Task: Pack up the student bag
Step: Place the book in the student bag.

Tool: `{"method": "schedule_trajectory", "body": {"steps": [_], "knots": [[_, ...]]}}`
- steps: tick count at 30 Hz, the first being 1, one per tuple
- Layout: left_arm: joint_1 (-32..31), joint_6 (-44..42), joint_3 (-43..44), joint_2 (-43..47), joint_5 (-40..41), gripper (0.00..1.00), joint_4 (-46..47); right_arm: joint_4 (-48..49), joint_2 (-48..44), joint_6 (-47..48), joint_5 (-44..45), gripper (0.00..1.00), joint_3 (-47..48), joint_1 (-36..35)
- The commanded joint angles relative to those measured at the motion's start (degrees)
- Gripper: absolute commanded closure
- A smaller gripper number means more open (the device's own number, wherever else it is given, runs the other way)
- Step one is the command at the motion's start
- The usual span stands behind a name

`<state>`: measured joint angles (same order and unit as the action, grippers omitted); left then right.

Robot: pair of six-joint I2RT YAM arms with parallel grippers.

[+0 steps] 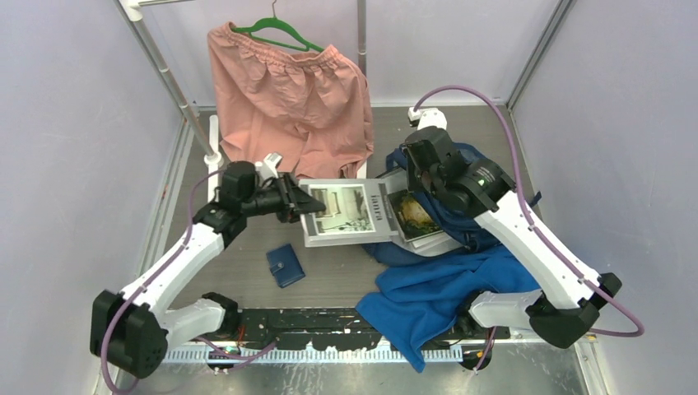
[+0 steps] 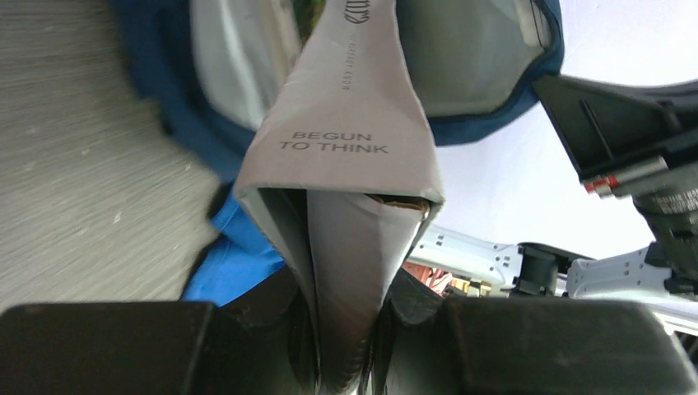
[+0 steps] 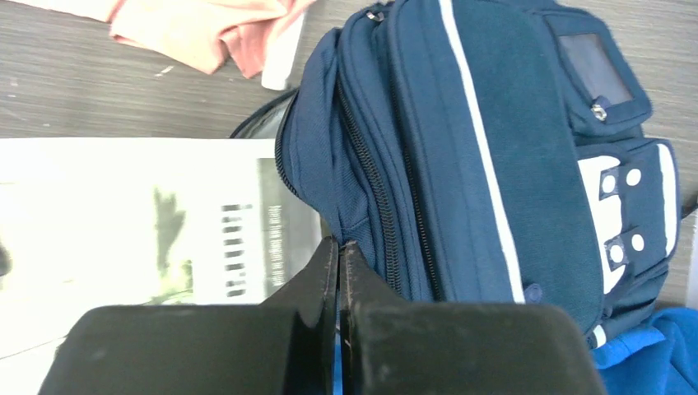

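The student bag (image 1: 461, 210), navy with white stripes, lies at the right of the table under my right arm; it also shows in the right wrist view (image 3: 461, 140). My right gripper (image 3: 339, 247) is shut, pinching the bag's rim by the zipper at its open mouth; it also shows in the top view (image 1: 409, 177). My left gripper (image 2: 350, 329) is shut on a grey book (image 2: 346, 156) and holds it level, its far end at the bag's mouth (image 2: 494, 123). The book (image 1: 346, 212) and left gripper (image 1: 300, 202) also show from above. Another book with a picture cover (image 1: 416, 216) sits in the mouth.
A royal-blue cloth (image 1: 428, 296) lies under and in front of the bag. A small navy wallet (image 1: 285, 265) lies on the table below the book. Pink shorts (image 1: 288, 90) hang on a green hanger from a rack at the back.
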<state>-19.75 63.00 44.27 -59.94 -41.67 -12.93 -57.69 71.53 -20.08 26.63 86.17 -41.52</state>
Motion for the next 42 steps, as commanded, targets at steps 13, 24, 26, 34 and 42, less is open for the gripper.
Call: {"method": "schedule_trajectory", "body": {"steps": [13,24,26,34,42], "knots": [[-13.86,16.19,5.46,-22.90,8.72,0.80,38.19,4.81,-5.03,-3.82,-3.62,0.99,2.72,-0.85],[-28.26,15.45,13.55,-35.19,25.38,0.75,37.76,10.49,-4.15,-6.68,-8.41,0.99,-0.24,-0.87],[-30.12,16.02,15.96,-38.65,26.79,0.76,40.38,12.34,-4.16,-6.88,-7.97,0.99,-1.77,-0.86],[-32.17,16.25,19.38,-45.32,24.13,0.43,41.55,14.80,-4.49,-8.12,-4.80,0.99,-5.70,-0.79],[-32.11,8.98,15.91,-37.81,27.93,0.18,26.70,16.30,-4.34,-8.96,-5.28,0.99,-7.56,-0.20]]}}
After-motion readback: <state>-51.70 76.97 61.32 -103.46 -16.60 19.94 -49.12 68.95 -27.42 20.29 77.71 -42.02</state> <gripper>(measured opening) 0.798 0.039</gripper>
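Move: My left hand grips the left edge of the book; the student bag's open mouth lies about 27 cm to its right, 4 cm back and some 10 cm lower. The bag flap pinched in my right hand is about 27 cm right and 6 cm ahead of my left hand, a little above it. The wallet lies 12 cm left, 20 cm back, far below. From my right hand the mouth is roughly 8 cm back, 1 cm right and 14 cm down. I slide the book into the bag's mouth, under the raised flap: my left hand travels about 22 cm to the right, bowing forward some 5 cm and partly back while sinking, then opens wide and drops another 3 cm or so beside the book's end. My right hand keeps its pinch on the flap, easing left and then slightly down, rolling about 10 degrees. ##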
